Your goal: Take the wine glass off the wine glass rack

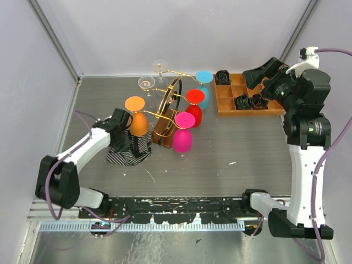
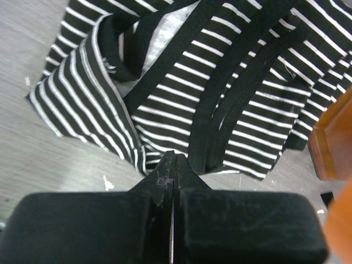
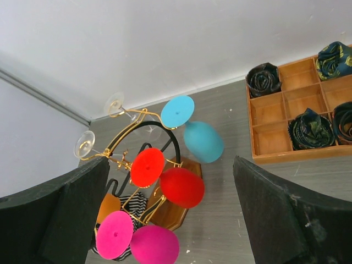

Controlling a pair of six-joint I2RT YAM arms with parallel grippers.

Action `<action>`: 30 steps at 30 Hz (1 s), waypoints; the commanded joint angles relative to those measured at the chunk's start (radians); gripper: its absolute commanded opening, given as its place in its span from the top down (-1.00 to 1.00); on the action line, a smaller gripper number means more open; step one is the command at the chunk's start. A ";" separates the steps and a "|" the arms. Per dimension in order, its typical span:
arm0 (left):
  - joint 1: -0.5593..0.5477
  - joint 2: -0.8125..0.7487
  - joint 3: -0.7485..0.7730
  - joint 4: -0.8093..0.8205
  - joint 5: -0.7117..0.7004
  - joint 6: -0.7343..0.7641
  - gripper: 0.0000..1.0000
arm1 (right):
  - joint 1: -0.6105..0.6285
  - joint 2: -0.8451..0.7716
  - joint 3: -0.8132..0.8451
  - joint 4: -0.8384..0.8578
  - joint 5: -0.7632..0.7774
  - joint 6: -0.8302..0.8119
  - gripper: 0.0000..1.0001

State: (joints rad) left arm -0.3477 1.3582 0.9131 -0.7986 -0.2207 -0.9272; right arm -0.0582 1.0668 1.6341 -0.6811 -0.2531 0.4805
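Note:
The wine glass rack (image 1: 165,104) is a gold wire stand with a dark hoop on a brown wooden base (image 3: 179,206). Several wine glasses hang on it upside down: orange (image 1: 137,120), pink (image 1: 182,137), red (image 1: 193,110), blue (image 1: 203,91) and two clear ones (image 1: 146,83). My left gripper (image 1: 123,142) is shut on a striped cloth. Its tips (image 2: 174,157) grip the cloth (image 2: 220,93), left of the orange glass. My right gripper (image 1: 248,74) is open and held high at the back right, looking down on the rack (image 3: 137,132).
The black-and-white striped cloth (image 1: 129,155) lies crumpled against the rack's base on the left. An orange wooden tray (image 1: 247,113) with rolled dark fabric pieces (image 3: 264,80) sits at the back right. White walls close in the sides and back.

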 commanded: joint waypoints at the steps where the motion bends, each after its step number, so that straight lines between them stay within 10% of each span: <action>1: 0.000 0.096 -0.020 0.120 0.020 -0.057 1.00 | 0.006 -0.005 0.014 0.022 -0.017 -0.049 -1.00; 18: 0.183 0.168 -0.182 0.252 0.009 -0.136 1.00 | 0.011 -0.038 -0.010 0.032 -0.023 -0.067 -1.00; 30: 0.456 0.421 0.047 0.246 -0.040 -0.043 1.00 | 0.035 -0.033 -0.020 0.035 -0.031 -0.066 -1.00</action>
State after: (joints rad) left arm 0.0509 1.6299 0.9096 -0.5171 -0.0959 -1.0351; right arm -0.0330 1.0386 1.6169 -0.6891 -0.2642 0.4263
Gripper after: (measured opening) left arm 0.007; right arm 0.999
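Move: Striped cloth lies under the left hand, its middle about 5 cm to the right, 1 cm ahead and 6 cm below the shut fingertips. The orange wine glass hangs some 11 cm to the hand's right, 1 cm ahead and roughly 5 cm higher; the rack's wooden foot stands about 22 cm right and 8 cm ahead, low on the table. From the right hand the cloth is some 62 cm left, 3 cm back and 45 cm below. Pressing down with fingers kept shut, the left hand sinks about 5 cm onto the left part of the cloth, then drags it across the table to the left and forward, some 11 cm and gathering speed, away from the rack's foot. The hand turns about 25 degrees counter-clockwise on the way while staying low. ##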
